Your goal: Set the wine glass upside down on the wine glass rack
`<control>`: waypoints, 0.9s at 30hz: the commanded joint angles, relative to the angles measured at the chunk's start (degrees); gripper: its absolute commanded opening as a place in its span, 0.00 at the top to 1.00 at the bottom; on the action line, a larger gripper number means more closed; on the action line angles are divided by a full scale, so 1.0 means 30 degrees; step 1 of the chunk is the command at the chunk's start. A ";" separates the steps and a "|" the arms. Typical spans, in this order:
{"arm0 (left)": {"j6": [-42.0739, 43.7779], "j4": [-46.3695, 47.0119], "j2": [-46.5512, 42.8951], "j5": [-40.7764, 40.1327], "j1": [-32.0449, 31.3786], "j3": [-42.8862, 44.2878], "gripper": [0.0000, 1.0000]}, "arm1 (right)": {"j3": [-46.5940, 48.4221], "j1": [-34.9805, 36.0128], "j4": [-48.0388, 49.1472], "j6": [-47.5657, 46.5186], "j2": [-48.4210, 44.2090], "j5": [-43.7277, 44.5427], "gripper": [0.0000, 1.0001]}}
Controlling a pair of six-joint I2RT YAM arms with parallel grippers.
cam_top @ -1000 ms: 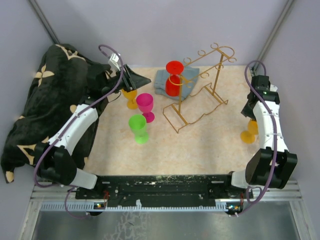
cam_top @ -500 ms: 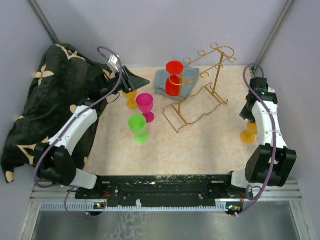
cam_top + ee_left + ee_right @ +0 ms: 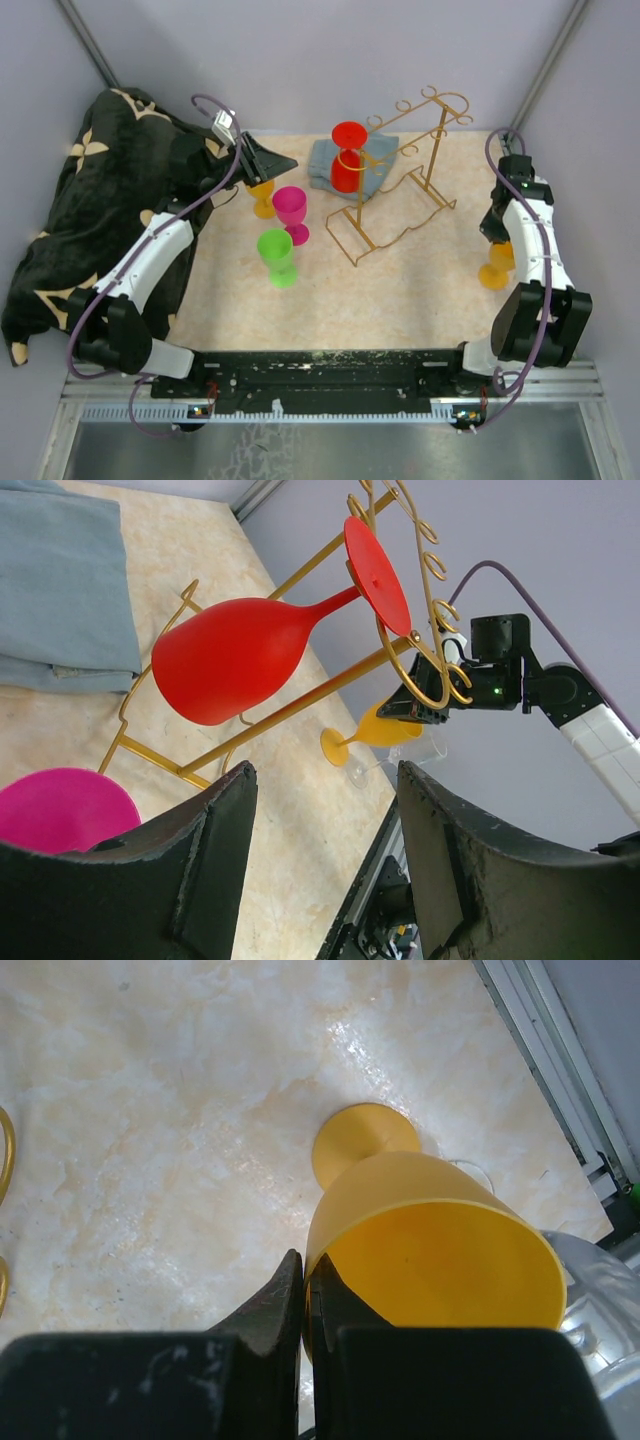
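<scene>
The gold wine glass rack [image 3: 400, 205] stands at the back middle of the table, also visible from the left wrist [image 3: 300, 700]. A red wine glass [image 3: 347, 165] [image 3: 230, 655] hangs upside down on it. By the table's right edge an orange wine glass [image 3: 495, 268] [image 3: 430, 1260] stands upright. My right gripper [image 3: 497, 238] [image 3: 305, 1280] is shut on its rim, one finger inside the bowl and one outside. At the back left my left gripper [image 3: 285, 160] [image 3: 325, 810] hangs open and holds nothing, above another orange glass [image 3: 262, 197].
A pink glass [image 3: 291, 208] and a green glass [image 3: 276, 252] stand left of the rack. A grey-blue cloth [image 3: 325, 165] lies behind the rack's left end. A black patterned blanket [image 3: 90, 200] covers the left side. A clear glass [image 3: 600, 1290] sits right beside the held one.
The right gripper has shut on the orange glass's rim, and the right arm shifted slightly. The left arm has barely moved.
</scene>
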 commanded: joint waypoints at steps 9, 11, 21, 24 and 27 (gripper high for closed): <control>0.0020 -0.0081 -0.0220 -0.0429 0.0124 0.0995 0.36 | 0.4456 0.0334 0.0534 0.0549 -0.1855 0.0669 1.00; 0.0020 -0.0251 -0.0143 -0.0532 0.0123 0.1327 0.36 | 0.4663 0.0846 0.1313 0.0464 -0.2496 0.1183 1.00; -0.0350 -0.1221 0.0309 -0.1147 0.0094 0.2890 0.37 | 0.8086 0.2083 0.4444 0.0010 -0.3885 0.1578 1.00; -0.0669 -0.0963 0.0305 -0.1127 0.0094 0.3045 0.37 | 0.8377 0.2350 0.6232 0.0143 -0.4530 0.1200 1.00; -0.0977 -0.0846 0.0470 -0.0967 0.0094 0.3531 0.37 | 0.8650 0.2400 0.7953 0.0429 -0.5194 0.0668 1.00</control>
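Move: The right hand is already shut on the rim of the standing orange glass. The rack it is bound for has its middle about 19 cm ahead and 25 cm left, near hand height, its rail some 15 cm higher. The red glass hung there is 20 cm ahead, 36 cm left, 5 cm up. A clear glass stands 10 cm back, 6 cm right and 7 cm lower. From the left hand the rack is 10 cm ahead, 25 cm right, 19 cm below. Straight up at first, then faster, the right hand lifts the orange glass off the table, rising some 25 cm and reaching about 5 cm forward while its fingers keep their pinch on the rim. The wrist tips up nearly 50 degrees, swinging the glass's foot out ahead. The empty, open left hand rises about 4 cm. ##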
